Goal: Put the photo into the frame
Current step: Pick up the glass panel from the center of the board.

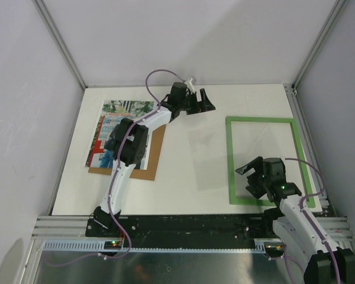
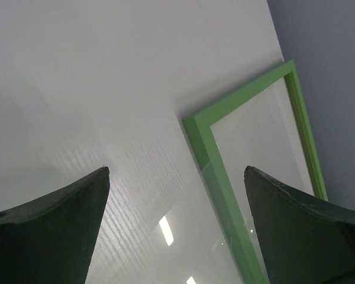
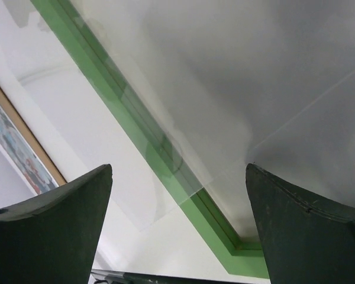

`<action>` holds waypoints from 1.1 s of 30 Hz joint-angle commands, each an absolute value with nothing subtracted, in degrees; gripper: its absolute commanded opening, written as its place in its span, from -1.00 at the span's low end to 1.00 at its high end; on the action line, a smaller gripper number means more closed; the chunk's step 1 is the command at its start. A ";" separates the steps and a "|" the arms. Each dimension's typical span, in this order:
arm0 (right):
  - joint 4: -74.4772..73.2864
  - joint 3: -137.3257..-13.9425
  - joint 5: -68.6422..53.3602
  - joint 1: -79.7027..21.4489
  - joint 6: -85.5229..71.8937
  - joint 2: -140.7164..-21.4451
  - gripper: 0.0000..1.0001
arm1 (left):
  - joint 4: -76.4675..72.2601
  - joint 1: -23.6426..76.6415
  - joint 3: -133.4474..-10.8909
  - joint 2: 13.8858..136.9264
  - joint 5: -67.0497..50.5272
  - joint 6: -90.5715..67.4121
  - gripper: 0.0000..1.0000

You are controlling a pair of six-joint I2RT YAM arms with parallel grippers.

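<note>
The photo (image 1: 123, 109) lies flat at the table's left, on a brown backing board (image 1: 155, 155), with the left arm crossing over it. The green frame (image 1: 231, 160) lies back side up at the right. My left gripper (image 1: 202, 100) hovers open at the back middle, with nothing between its jaws. In the left wrist view the left gripper (image 2: 176, 169) looks down on a corner of the frame (image 2: 202, 127). My right gripper (image 1: 252, 177) stands open over the frame's near left part. In the right wrist view the right gripper (image 3: 178, 166) is above the frame's rail (image 3: 133, 127); the photo (image 3: 15, 145) shows at far left.
A clear sheet (image 1: 210, 160) lies across the frame's left rail and onto the table; its corner (image 3: 151, 216) shows in the right wrist view. Grey walls with metal posts close in the table on three sides. The arms' mounting rail (image 1: 189, 228) runs along the near edge.
</note>
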State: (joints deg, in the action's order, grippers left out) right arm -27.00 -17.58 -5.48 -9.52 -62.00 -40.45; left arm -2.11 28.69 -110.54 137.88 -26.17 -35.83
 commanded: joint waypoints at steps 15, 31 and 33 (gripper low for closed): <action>-6.95 -8.74 -2.11 -9.40 -67.03 -35.00 0.99 | 8.29 29.30 -117.38 145.72 -26.02 -32.09 0.99; 5.83 -9.27 -0.05 -9.16 -64.94 -35.21 0.98 | 16.06 30.30 -107.54 139.98 -22.70 -29.34 0.99; 7.52 -9.39 -0.01 -9.15 -64.86 -36.12 0.97 | 16.25 30.49 -106.58 139.43 -22.75 -29.46 0.99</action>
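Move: Some 12 cm ahead of the right hand, 4 cm to its left and 3 cm lower is the middle of the glass panel, which overlaps the green frame's left rim; the frame's middle is about 11 cm ahead and 8 cm to the right. From the left hand the panel's middle is roughly 19 cm back, 12 cm to the right and 9 cm down, and the frame's middle 21 cm back and 24 cm right. Dropping about 5 cm quickly beyond the panel's far edge, the left hand stops low, then eases back some 2.5 cm towards the panel. The right hand goes forward about 5.5 cm with its nearer fingertip at the panel's near edge, tipping its fingers up by some 25 degrees and rising 4 cm, mostly late. Both grippers stay wide open. ##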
